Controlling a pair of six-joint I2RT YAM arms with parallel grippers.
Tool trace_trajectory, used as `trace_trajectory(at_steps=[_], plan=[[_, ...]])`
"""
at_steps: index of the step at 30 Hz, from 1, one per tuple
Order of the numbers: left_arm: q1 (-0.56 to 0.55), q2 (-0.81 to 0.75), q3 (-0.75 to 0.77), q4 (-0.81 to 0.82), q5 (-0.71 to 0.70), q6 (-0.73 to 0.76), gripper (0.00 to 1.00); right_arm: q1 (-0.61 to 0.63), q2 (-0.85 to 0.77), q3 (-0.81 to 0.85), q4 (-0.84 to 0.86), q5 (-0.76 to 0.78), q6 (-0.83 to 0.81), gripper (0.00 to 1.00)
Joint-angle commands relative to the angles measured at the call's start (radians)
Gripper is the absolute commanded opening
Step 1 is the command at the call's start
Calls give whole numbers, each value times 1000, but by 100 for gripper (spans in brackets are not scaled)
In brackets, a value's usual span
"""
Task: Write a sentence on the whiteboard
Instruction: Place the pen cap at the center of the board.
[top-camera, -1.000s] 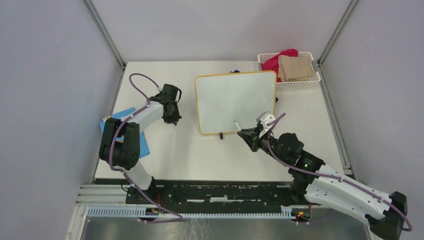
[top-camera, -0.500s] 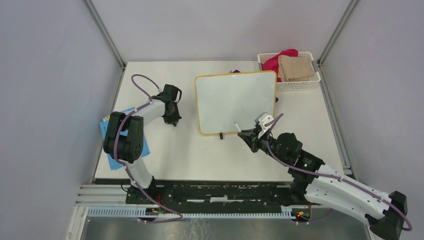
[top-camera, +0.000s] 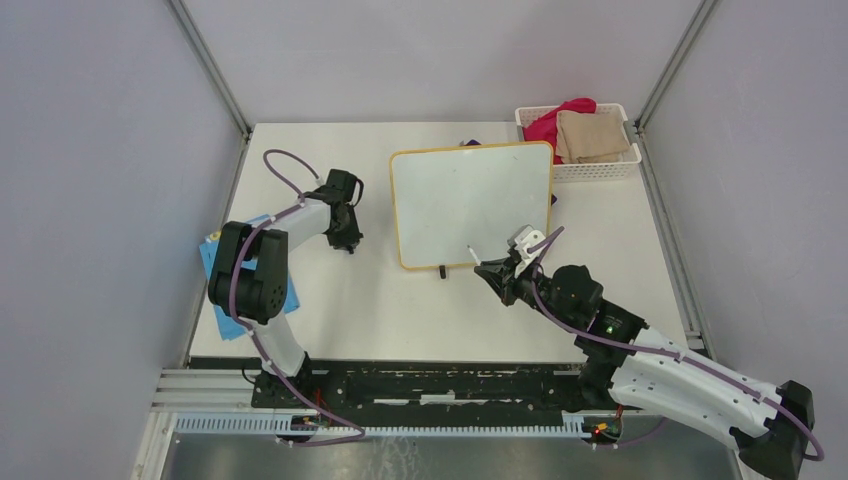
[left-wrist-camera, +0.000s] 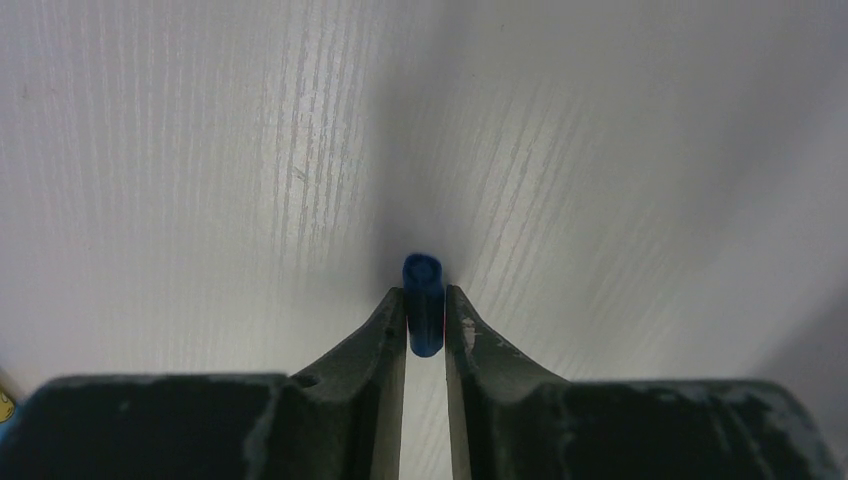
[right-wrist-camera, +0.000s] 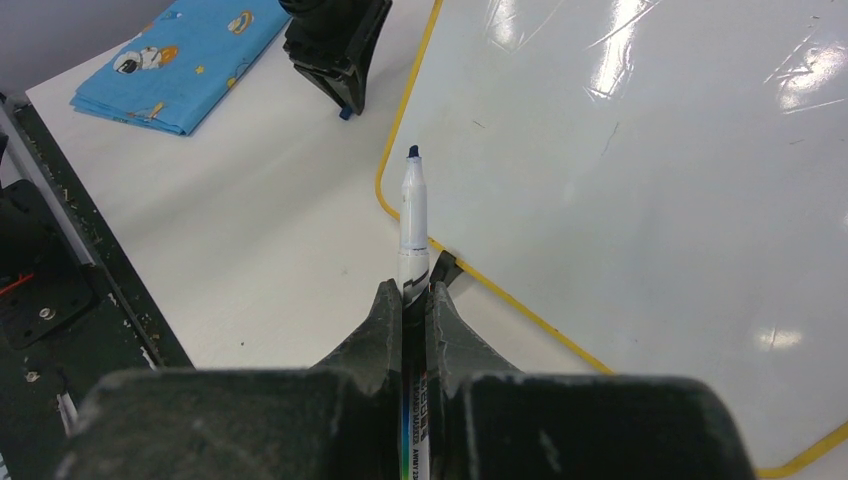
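The whiteboard (top-camera: 470, 200), white with a thin yellow frame, lies flat mid-table, and its surface (right-wrist-camera: 650, 200) is blank; no sentence shows on it. My right gripper (top-camera: 492, 270) hovers just off the board's near edge, shut (right-wrist-camera: 413, 292) on a white marker (right-wrist-camera: 413, 215). The marker's uncapped dark tip points over the board's yellow edge. My left gripper (top-camera: 348, 243) stands nose-down on the table left of the board. Its fingers (left-wrist-camera: 425, 297) pinch a small blue marker cap (left-wrist-camera: 423, 300), which also pokes out under the left gripper (right-wrist-camera: 338, 45) in the right wrist view.
A blue patterned cloth (top-camera: 222, 305) lies at the table's left edge under the left arm, and it (right-wrist-camera: 180, 60) also shows in the right wrist view. A white basket (top-camera: 600, 172) with red and tan cloths sits at the back right. A black foot (top-camera: 441, 271) juts from the board's near edge.
The left arm's elbow has swung a little right, while its gripper stays where it was with the cap. The right gripper with the marker has barely moved.
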Motion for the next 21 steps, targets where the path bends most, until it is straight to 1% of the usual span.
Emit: trace_trajectory(at_steps=[1,3,8,12,16,19,21], plan=[[10,16,5,25,-3,-12,27,-3,-3,30,22,-5,-10,0],[12,18,1,27,-3,-12,29,-3,-1,32,21,-5,-9,0],[12,8,-2,27,-5,-16,37,-2,3,39,13,-5,-12,0],[13,-45,0,16,-36,-26,50,-2,3,49,1,-6,-13,0],[13,-167,-5,-1,-75,-43,63,-2,3,64,-17,-6,-17,0],[12,-310,-13,-2,-65,-62,71,-2,1,73,-25,-5,-26,0],[9,-427,-33,29,-25,-60,72,-3,2,82,-31,-5,-36,0]])
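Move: The cap lies right at the left hand's fingertips, on the tabletop and between the pads. From this hand the whiteboard's middle is about 29 cm to the right and 10 cm farther out, its black clip some 22 cm right and 6 cm back, and the blue cloth's middle roughly 24 cm left and 6 cm back. From the right hand the cap is about 16 cm ahead, 29 cm left and 20 cm below. Nearly still at first, then rising ever faster, the left hand goes about 6 cm straight up from the tabletop. Its fingers spread from barely parted to wide, letting go of the blue cap before the hand lifts clear, and near the end the wrist tilts so the fingertips swing some 10 degrees forward. ##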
